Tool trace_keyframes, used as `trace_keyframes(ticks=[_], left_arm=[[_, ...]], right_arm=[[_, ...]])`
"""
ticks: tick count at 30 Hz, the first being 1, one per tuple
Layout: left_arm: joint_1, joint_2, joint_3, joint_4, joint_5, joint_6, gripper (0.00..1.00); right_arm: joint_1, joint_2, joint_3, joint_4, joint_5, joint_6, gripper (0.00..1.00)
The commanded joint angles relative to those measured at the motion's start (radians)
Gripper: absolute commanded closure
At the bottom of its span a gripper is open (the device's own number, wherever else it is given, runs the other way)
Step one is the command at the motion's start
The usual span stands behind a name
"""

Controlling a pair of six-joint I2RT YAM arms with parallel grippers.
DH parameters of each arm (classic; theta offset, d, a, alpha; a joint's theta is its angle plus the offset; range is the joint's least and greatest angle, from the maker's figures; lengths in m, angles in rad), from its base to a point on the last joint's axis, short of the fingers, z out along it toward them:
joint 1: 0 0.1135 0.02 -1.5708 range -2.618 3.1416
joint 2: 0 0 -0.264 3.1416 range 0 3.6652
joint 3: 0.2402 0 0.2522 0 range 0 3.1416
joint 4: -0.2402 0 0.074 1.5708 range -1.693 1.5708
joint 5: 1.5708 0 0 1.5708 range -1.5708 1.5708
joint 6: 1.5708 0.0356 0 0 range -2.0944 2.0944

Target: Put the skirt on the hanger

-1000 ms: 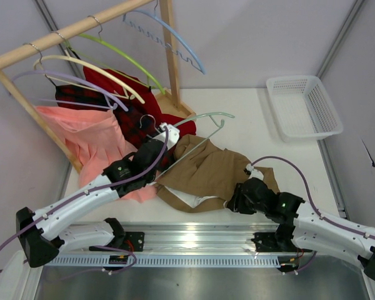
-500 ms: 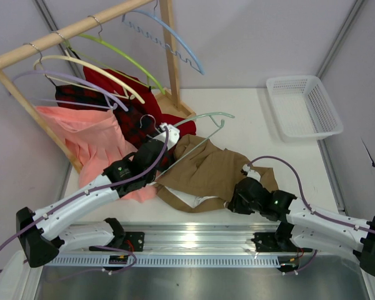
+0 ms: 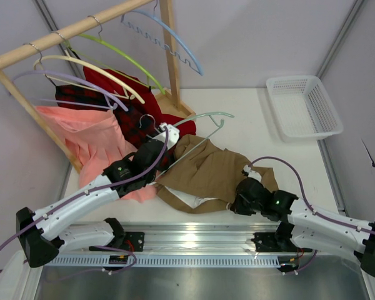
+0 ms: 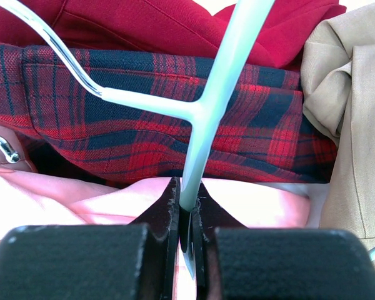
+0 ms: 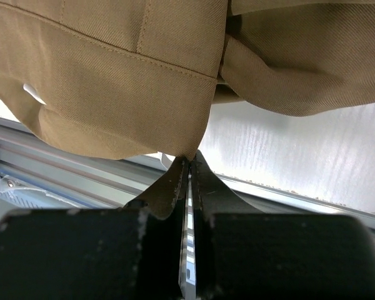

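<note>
The tan-brown skirt (image 3: 206,169) lies crumpled on the table between the two arms. The pale sage-green hanger (image 3: 206,117) leans across its far edge, one arm running above the cloth. My left gripper (image 3: 165,139) is shut on the hanger's bar (image 4: 219,81) just below where the silver hook joins; its jaws (image 4: 187,200) clamp the thin plastic. My right gripper (image 3: 235,203) sits at the skirt's near right edge. In the right wrist view the jaws (image 5: 190,164) are shut, with a corner of the skirt (image 5: 112,75) pinched at their tips.
A wooden rack (image 3: 81,25) at the back left carries lime (image 3: 125,59), blue (image 3: 175,37) and lilac hangers. A plaid skirt (image 4: 144,125), a red garment (image 3: 131,87) and a pink skirt (image 3: 87,137) lie beneath it. A white basket (image 3: 303,106) stands back right. A metal rail (image 3: 187,237) runs along the near edge.
My right gripper has closed onto the skirt's near corner and its arm has shifted slightly. The left arm and the hanger have not moved.
</note>
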Motion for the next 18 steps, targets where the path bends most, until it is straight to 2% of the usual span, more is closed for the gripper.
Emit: trace_keyframes(ticks=[1, 5, 9, 18], left_arm=[[-0.005, -0.032, 0.006, 0.049, -0.038, -0.001, 1.0], [-0.005, -0.033, 0.0, 0.058, -0.039, 0.005, 1.0], [-0.005, -0.02, -0.005, 0.064, -0.045, 0.002, 1.0], [-0.008, -0.042, -0.034, 0.095, -0.067, 0.002, 1.0]], right_arm=[[0.006, -0.022, 0.055, -0.064, -0.012, 0.017, 1.0], [0.003, -0.036, 0.106, -0.138, -0.025, 0.007, 1.0], [-0.033, -0.052, 0.188, -0.127, -0.076, -0.021, 1.0], [-0.308, -0.164, 0.207, -0.035, -0.216, -0.032, 1.0]])
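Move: In front of the right hand, which already pinches the near edge of the brown skirt low over the table, the hanger's free end lies about 22 cm ahead, some 1 cm left and 17 cm higher. The skirt's middle is about 10 cm ahead, 7 cm left and 2 cm lower; the hanger's hook is some 21 cm ahead, 23 cm left and 20 cm up. From the left hand, holding the hanger, that free end lies about 7 cm ahead, 18 cm right and 3 cm up. Lifting the pinched edge of the brown skirt, the right hand rises about 9 cm, slowly at first and then quickly, and swings some 4 cm forward as it climbs, towards the hanger's free end. Its fingers stay shut on the cloth while the wrist rolls roughly 15 degrees, left side up; the left hand keeps the hanger in place. ##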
